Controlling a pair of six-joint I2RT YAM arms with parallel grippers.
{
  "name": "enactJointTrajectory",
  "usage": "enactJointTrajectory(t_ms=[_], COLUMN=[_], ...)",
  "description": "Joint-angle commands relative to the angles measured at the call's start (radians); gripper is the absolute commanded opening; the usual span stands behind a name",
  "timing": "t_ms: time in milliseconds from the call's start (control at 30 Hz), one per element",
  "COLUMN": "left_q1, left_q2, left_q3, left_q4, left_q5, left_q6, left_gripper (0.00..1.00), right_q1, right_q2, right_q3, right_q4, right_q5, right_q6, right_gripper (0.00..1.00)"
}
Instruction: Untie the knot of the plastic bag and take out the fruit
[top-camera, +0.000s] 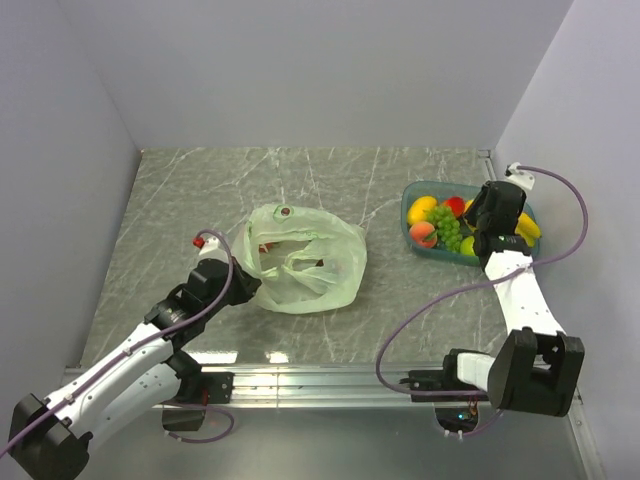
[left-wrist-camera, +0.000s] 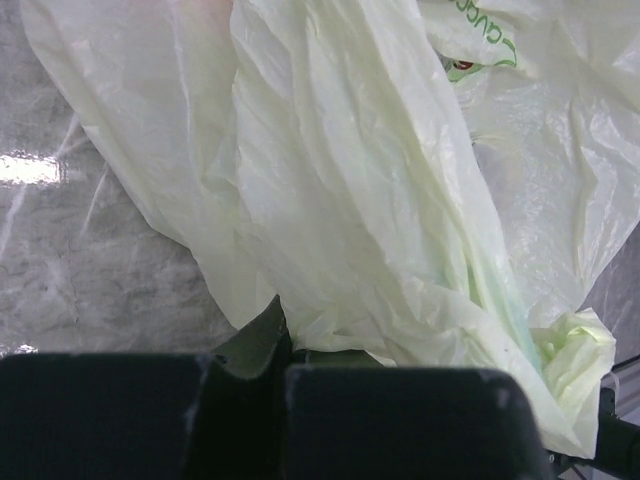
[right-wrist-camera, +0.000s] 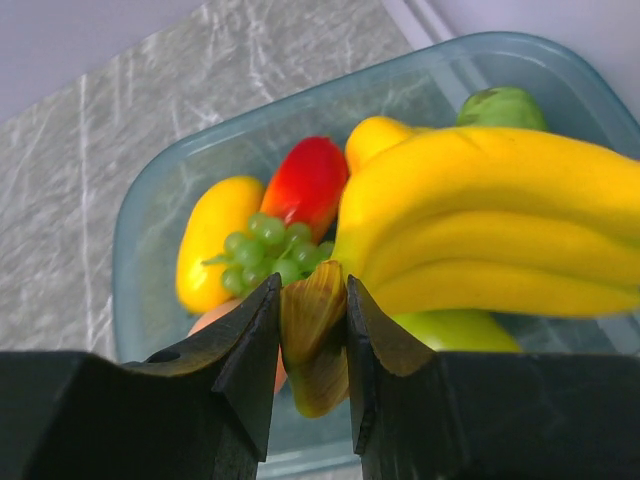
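Observation:
The pale green plastic bag (top-camera: 305, 262) lies crumpled mid-table with its mouth gaping upward. A dark round printed logo shows at its far rim. My left gripper (top-camera: 247, 287) is at the bag's near-left edge, shut on a fold of the plastic bag (left-wrist-camera: 350, 200). A crumpled bunch of film (left-wrist-camera: 575, 350) hangs at lower right; I cannot tell if it is the knot. My right gripper (right-wrist-camera: 312, 310) hangs over the blue tray (right-wrist-camera: 190, 160), shut on the brown stem of the banana bunch (right-wrist-camera: 480, 220). Green grapes (right-wrist-camera: 262, 250) lie just beyond the stem.
The tray (top-camera: 412, 195) stands at the back right near the right wall. It also holds a red fruit (right-wrist-camera: 305, 180), a yellow mango (right-wrist-camera: 212, 240), a peach (top-camera: 423, 234) and a green fruit (right-wrist-camera: 500, 105). Grey walls close in the table's sides and back.

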Motion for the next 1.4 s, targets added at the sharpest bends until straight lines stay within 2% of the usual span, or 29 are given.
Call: enactJointTrajectory(t_ms=[0, 100, 200, 233, 300, 333, 367, 400, 467, 567, 600, 700, 733, 800, 833, 933, 1067, 1233, 1367], left_q1=[-0.005, -0.005, -0.003, -0.003, -0.005, -0.005, -0.005, -0.003, -0.005, -0.003, -0.005, -0.005, -0.005, -0.003, -0.005, -0.005, -0.005, -0.003, -0.003], left_q2=[-0.018, -0.026, -0.027, -0.027, -0.024, -0.023, -0.022, -0.022, -0.019, -0.004, 0.002, 0.014, 0.016, 0.014, 0.013, 0.013, 0.007, -0.041, -0.046], left_q3=[0.026, 0.022, 0.019, 0.019, 0.021, 0.025, 0.027, 0.029, 0.035, 0.044, 0.047, 0.053, 0.053, 0.053, 0.055, 0.062, 0.068, 0.053, 0.061], left_q4=[-0.001, -0.004, -0.003, -0.001, -0.001, -0.003, -0.004, -0.004, -0.006, -0.012, -0.018, -0.018, -0.018, -0.015, -0.012, -0.015, -0.041, -0.059, -0.078], left_q5=[0.031, 0.032, 0.031, 0.026, 0.019, 0.012, 0.008, 0.006, 0.003, 0.000, -0.001, -0.008, -0.006, -0.012, -0.011, -0.011, -0.024, -0.060, -0.064], left_q6=[0.035, 0.039, 0.039, 0.036, 0.033, 0.033, 0.032, 0.033, 0.036, 0.044, 0.044, 0.036, 0.027, 0.018, 0.013, 0.012, -0.006, -0.068, -0.066], left_gripper=[0.01, 0.01, 0.01, 0.01, 0.01, 0.01, 0.01, 0.01, 0.01, 0.01, 0.01, 0.01, 0.01, 0.01, 0.01, 0.01, 0.01, 0.01, 0.01], right_q1=[-0.017, -0.017, -0.009, -0.003, 0.036, 0.055, 0.110, 0.130, 0.289, 0.443, 0.531, 0.656, 0.741, 0.820, 0.909, 1.047, 1.130, 1.138, 1.140], right_q2=[0.017, 0.052, 0.059, 0.046, -0.021, -0.047, -0.090, -0.107, -0.139, -0.161, -0.162, -0.144, -0.115, -0.074, -0.020, 0.109, 0.242, 0.354, 0.456], right_q3=[-0.013, 0.000, 0.014, 0.008, -0.009, -0.016, -0.012, 0.019, 0.057, 0.117, 0.126, 0.146, 0.152, 0.171, 0.177, 0.235, 0.290, 0.292, 0.309], right_q4=[0.196, 0.201, 0.158, 0.144, 0.130, 0.121, 0.089, 0.065, -0.016, -0.072, -0.071, -0.052, -0.045, -0.034, -0.032, -0.073, -0.136, -0.091, -0.063], right_q5=[-0.057, -0.144, -0.192, -0.187, -0.178, -0.152, -0.131, -0.112, -0.060, 0.012, 0.002, -0.084, -0.130, -0.152, -0.166, -0.150, -0.102, -0.127, -0.086], right_q6=[-0.032, -0.046, -0.008, 0.012, 0.037, 0.037, 0.021, 0.008, -0.038, -0.071, -0.074, -0.060, -0.059, -0.072, -0.089, -0.201, -0.298, -0.304, -0.327], right_gripper=[0.00, 0.03, 0.25, 0.42, 0.57, 0.69, 0.74, 0.75, 0.75, 0.75, 0.75, 0.73, 0.71, 0.70, 0.70, 0.70, 0.71, 0.70, 0.70])
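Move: The right hand already holds the bananas by the stem over the tray, whose middle lies some 16 cm below and about 3 cm ahead. In the tray the grapes are roughly 6 cm left and 3 ahead, the peach 12 cm left and 1 ahead. The open bag is about 40 cm left, 6 cm back. From the left hand, pinching the bag's rim, the tray is about 50 cm right and 16 ahead, the bag's middle 11 cm right and 8 ahead. The right fingers let go of the bananas over the tray after easing about 2 cm forward and left and slightly down, and stay open. The empty hand then swings left some 40 cm and back about 15 cm to the bag, first rising, then sinking about 17 cm over its mouth, turning counter-clockwise roughly 80 degrees; the left hand keeps its pinch on the rim. ##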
